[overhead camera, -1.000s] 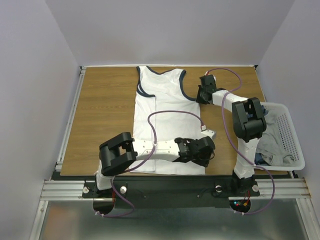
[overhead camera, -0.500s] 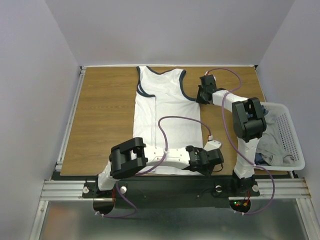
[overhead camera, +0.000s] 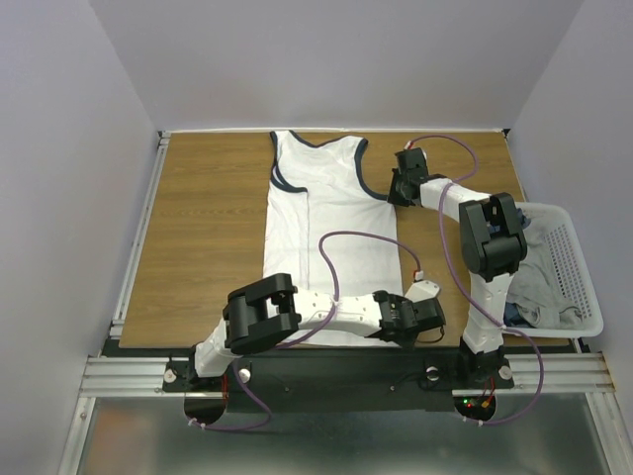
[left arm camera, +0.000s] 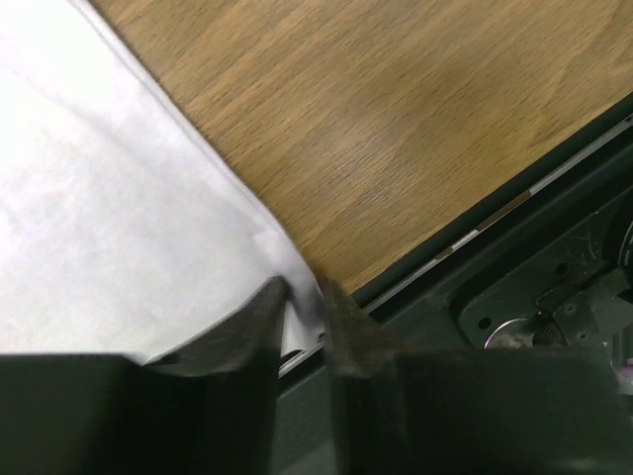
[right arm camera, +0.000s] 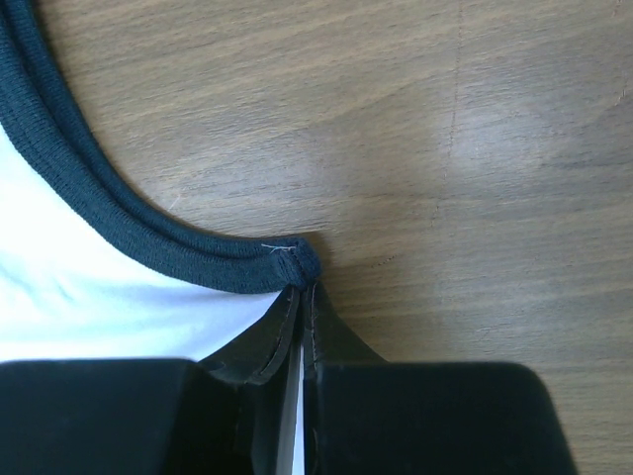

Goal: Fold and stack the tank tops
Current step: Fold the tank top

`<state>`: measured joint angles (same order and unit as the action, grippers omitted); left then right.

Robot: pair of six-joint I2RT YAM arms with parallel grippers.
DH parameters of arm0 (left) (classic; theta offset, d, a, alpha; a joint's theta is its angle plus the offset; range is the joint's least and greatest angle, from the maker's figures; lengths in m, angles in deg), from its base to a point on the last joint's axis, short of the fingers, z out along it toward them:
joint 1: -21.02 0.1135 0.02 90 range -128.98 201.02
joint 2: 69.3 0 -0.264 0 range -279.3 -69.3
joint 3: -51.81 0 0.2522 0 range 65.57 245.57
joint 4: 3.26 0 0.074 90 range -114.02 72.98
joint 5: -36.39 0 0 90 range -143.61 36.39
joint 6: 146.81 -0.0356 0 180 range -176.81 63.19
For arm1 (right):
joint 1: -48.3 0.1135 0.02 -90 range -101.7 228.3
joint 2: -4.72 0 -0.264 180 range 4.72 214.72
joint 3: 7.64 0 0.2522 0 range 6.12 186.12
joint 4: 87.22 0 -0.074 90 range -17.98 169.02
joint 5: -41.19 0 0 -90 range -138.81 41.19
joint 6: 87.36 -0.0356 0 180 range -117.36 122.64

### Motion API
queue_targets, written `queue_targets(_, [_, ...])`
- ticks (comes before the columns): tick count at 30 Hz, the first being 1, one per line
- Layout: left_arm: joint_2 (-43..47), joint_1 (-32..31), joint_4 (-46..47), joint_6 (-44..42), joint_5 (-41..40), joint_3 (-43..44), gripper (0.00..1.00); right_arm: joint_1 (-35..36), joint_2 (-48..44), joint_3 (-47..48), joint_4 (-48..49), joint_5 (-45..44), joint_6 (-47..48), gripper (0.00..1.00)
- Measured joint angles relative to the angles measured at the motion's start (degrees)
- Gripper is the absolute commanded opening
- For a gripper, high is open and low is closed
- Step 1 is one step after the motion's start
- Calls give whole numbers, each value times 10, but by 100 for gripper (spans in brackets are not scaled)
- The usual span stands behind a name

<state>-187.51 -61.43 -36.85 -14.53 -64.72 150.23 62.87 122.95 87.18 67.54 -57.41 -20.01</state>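
Note:
A white tank top [overhead camera: 331, 208] with navy-edged neck and armholes lies flat and lengthwise on the wooden table. My right gripper [overhead camera: 393, 194] is at its right armpit corner, shut on the cloth just below the navy edge [right arm camera: 119, 228]; in the right wrist view the right gripper [right arm camera: 300, 289] pinches white fabric. My left gripper [overhead camera: 407, 338] is at the hem's near right corner by the table's front edge. In the left wrist view the left gripper [left arm camera: 302, 292] stands narrowly open with the cloth's [left arm camera: 99, 198] corner between its fingers.
A white mesh basket [overhead camera: 579, 259] stands at the right edge of the table and holds a grey garment [overhead camera: 539, 282] and a dark blue one [overhead camera: 514, 315]. A black rail [overhead camera: 326, 368] runs along the near edge, right under the left gripper. Bare wood [overhead camera: 198, 228] lies left of the top.
My left arm has moved down and slightly toward the near edge, to the hem corner, and its jaws have narrowed around the cloth. The right arm has not moved.

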Motion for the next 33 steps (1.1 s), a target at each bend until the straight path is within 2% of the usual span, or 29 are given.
queue_targets(4, [0, 0, -2, -5, -6, 0, 0, 0, 0, 0, 0, 0, 0, 6])
queue_targets(11, [19, 0, 20, -13, -13, -25, 0, 0, 0, 3, -2, 1, -1, 3])
queue_targets(23, [218, 30, 128, -12, -7, -199, 0, -4, -14, 41, -16, 48, -53, 0])
queue_targets(33, [324, 68, 189, 27, 8, -356, 0, 5, -14, 68, -20, 90, -113, 0])
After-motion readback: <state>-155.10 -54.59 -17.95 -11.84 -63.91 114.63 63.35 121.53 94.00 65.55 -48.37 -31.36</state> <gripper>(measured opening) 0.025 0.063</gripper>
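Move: The tank top's free near-right hem corner lies right between the half-closed left fingers, roughly 1 cm below the hand point. The near end of the folded-in flap's edge is some 22 cm to the left, and the table's front edge about 2 cm behind. The armhole corner is about 40 cm straight ahead of the left hand, already pinched in the right gripper. The flap's armhole corner lies 25 cm left and 3 cm ahead of the right hand. Shut the left fingers on the hem corner, then lift it and sweep left, about 10 cm towards the flap and slightly forward, rising some 7 cm before easing down a little, the fingertips tilting outward to the right. Once it is pinched, raise the right gripper with its held armhole corner about 6 cm while drawing it left nearly as far, its fingertips swinging left some 15 degrees. ##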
